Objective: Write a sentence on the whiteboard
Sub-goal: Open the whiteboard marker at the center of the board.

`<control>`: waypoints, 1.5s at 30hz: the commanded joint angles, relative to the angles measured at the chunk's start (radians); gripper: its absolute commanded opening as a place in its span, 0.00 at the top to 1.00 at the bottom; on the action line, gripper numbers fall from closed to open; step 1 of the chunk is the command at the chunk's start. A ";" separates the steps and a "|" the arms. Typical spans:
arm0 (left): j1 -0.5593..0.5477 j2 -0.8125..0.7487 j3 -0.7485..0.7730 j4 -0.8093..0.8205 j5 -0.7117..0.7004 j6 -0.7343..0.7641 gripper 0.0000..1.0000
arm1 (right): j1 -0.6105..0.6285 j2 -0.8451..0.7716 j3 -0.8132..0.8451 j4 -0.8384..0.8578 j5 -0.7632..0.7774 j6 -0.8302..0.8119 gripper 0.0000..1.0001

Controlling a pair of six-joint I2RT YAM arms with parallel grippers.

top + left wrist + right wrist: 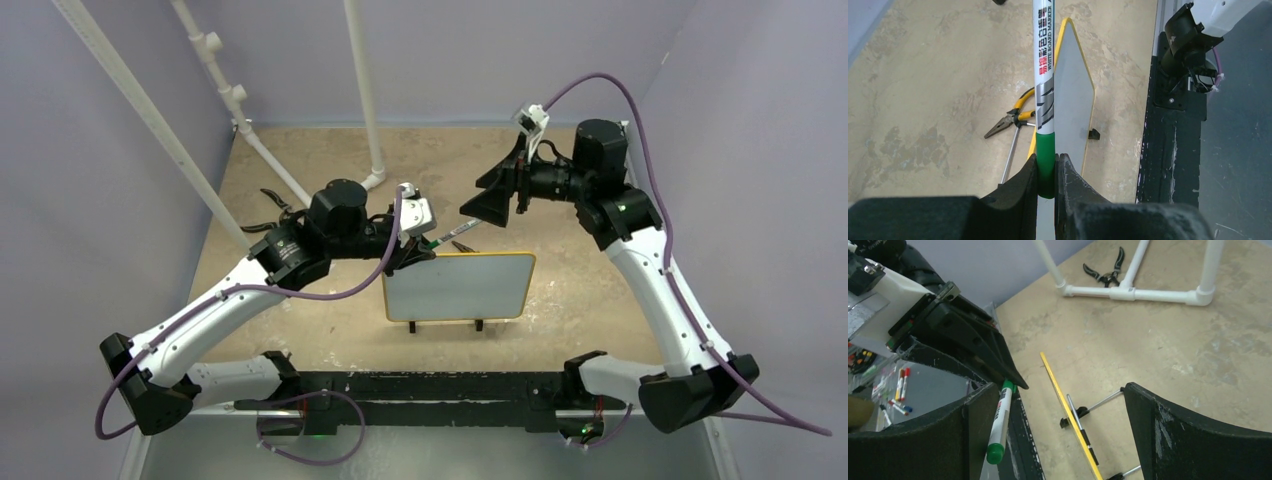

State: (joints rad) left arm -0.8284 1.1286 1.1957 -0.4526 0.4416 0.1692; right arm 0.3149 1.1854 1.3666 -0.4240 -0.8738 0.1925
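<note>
The whiteboard (458, 287) stands on its two black feet in the middle of the table; its yellow frame is seen edge-on in the right wrist view (1068, 405). No sentence is written yet: from above the board's face looks plain white. My left gripper (1048, 167) is shut on the green end of a white-barrelled marker (1044, 90), just above the board's upper left corner (415, 250). The marker (999, 422) points toward my right gripper (1058, 390), which is open, its left finger beside the marker's green free end.
Yellow-handled pliers (1013, 117) and a thin metal rod lie behind the board. Black pliers (1108, 270) rest by the white pipe frame (1133, 292) at the back. A black rail (420, 385) runs along the near edge.
</note>
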 commanded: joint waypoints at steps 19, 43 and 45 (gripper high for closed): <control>0.046 0.033 -0.001 -0.046 0.139 0.060 1.00 | 0.161 0.042 0.022 -0.171 -0.031 -0.180 0.49; 0.051 0.029 -0.014 -0.043 0.158 0.072 1.00 | 0.166 -0.022 -0.053 -0.100 -0.123 -0.154 1.00; 0.051 0.025 -0.019 -0.029 0.160 0.067 1.00 | 0.166 -0.026 -0.062 -0.092 -0.123 -0.151 1.00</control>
State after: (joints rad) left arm -0.7853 1.1645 1.1847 -0.5098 0.5655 0.2142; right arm 0.4774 1.1885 1.3174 -0.5709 -0.9504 0.0299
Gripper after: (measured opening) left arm 0.098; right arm 0.139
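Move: The left hand still pinches the marker by its green cap; the marker's middle is about 5 cm to this hand's right, 2 cm ahead and 1 cm above. From the wide-open right hand, that middle lies about 5 cm back, 4 cm left and 2 cm below. The whiteboard's middle is some 5 cm back, 1 cm left and 27 cm below the right hand, while the pliers behind the board lie roughly 5 cm ahead, 2 cm right and 36 cm down. The right fingers close from wide open and pinch the marker's bare barrel just past the capped section, after the hand has come about 6 cm back, 4 cm down and 3 cm left towards the left hand, turning some 15 degrees counter-clockwise. The left hand keeps its pinch on the cap and sinks about 2 cm. ##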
